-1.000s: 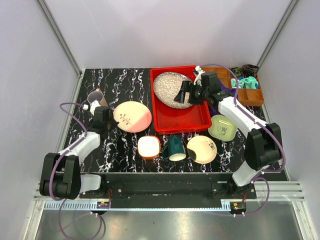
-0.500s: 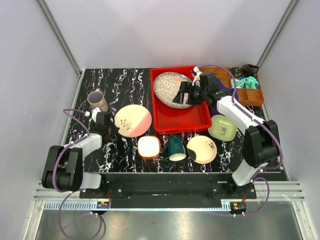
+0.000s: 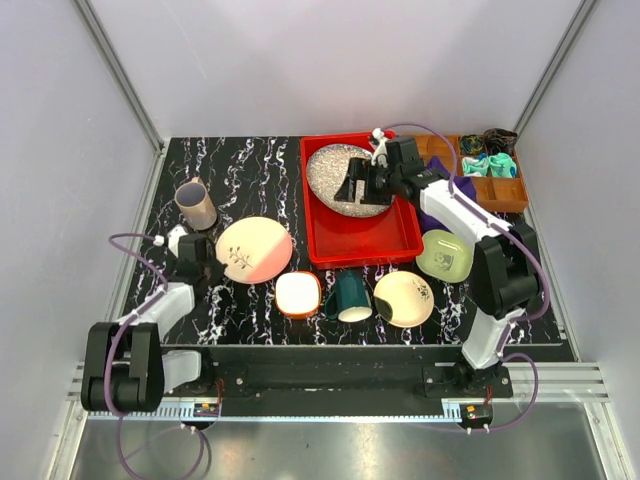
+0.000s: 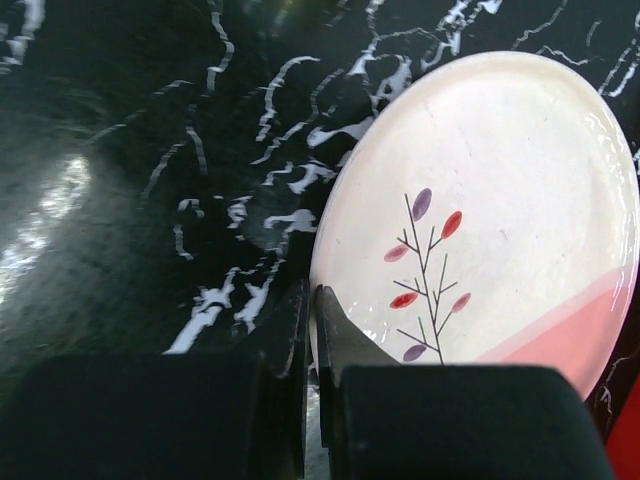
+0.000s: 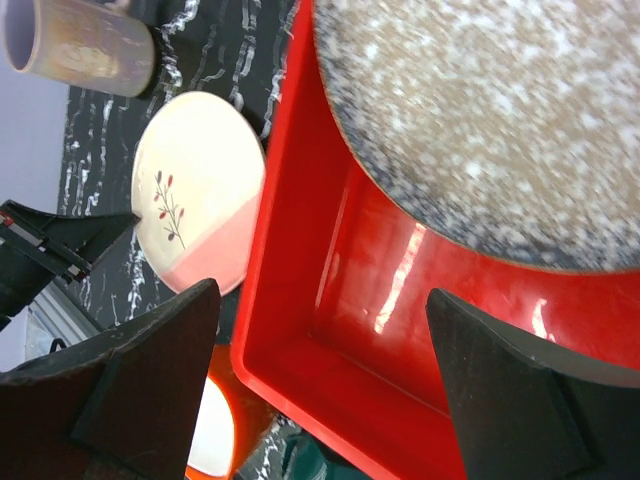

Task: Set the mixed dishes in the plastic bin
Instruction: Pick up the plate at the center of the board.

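My left gripper (image 3: 211, 262) (image 4: 312, 292) is shut on the left rim of the pink-cream plate (image 3: 255, 250) (image 4: 500, 220), which lies on the black marble table left of the red plastic bin (image 3: 365, 255) (image 5: 330, 300). The speckled grey plate (image 3: 343, 178) (image 5: 480, 120) leans inside the bin's far end. Over it hovers my right gripper (image 3: 358, 188) (image 5: 320, 290), open with nothing between its fingers. The mauve cup (image 3: 196, 205) stands at the far left. The orange-white bowl (image 3: 298, 294), dark green mug (image 3: 351, 295) and pale yellow plate (image 3: 404, 298) line the front, and the light green bowl (image 3: 446, 255) sits right of the bin.
A brown compartmented tray (image 3: 495, 190) with teal and purple cloths (image 3: 490, 163) stands at the back right, close behind my right arm. The enclosure's walls bound the table on three sides.
My left gripper drew back toward the near left, and the pink-cream plate slid that way with it. My right gripper shifted left over the bin and stayed open.
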Motion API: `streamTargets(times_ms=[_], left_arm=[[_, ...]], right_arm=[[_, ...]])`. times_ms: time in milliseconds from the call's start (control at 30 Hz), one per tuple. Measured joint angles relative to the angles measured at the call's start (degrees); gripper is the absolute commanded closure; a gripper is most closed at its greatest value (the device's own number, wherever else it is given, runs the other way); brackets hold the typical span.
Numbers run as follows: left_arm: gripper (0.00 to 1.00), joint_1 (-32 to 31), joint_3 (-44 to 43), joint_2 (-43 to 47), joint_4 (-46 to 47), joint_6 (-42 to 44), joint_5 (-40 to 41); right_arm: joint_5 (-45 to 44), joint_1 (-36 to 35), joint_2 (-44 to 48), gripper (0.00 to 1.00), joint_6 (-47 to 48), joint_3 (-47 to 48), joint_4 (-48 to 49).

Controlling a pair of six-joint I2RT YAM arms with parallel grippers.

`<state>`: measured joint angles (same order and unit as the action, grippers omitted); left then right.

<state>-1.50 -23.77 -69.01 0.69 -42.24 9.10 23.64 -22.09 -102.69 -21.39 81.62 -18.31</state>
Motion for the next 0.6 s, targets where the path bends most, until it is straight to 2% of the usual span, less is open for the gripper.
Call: streamTargets(times_ms=[233,600], left_arm=[[1.00,5.35,1.03,5.38,-3.21,2.23,-0.81],[1.00,9.33,2.23,9.79,-6.88,3.26,-1.07]], right_arm=[[0.04,-4.66,-6.47,0.07,1.92,12.04,-5.09],[1.62,-16.24,-28.48,0.06,9.55,48.13,-20.52]])
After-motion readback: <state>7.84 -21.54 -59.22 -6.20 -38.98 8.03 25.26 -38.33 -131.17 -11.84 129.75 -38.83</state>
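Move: Pinched at its left rim by the left fingers, the plate has its middle about 9 cm right of that hand and 4 cm ahead. From the open right hand, the plate's middle is roughly 25 cm left, 14 cm back and 13 cm down. The red bin's middle is about 5 cm right of the right hand and level with it, 10 cm below; the white-orange bowl is some 13 cm left and 27 cm back. From the left hand the mug stands 5 cm left and 16 cm ahead. Swinging left about 17 cm from over the red bin, past its left rim and towards the plate, the right hand stays high with open fingers and turns some 20 degrees counter-clockwise. Meanwhile the left hand, still pinching the plate's rim, draws it left by 4–5 cm and a little back, rising slightly. ##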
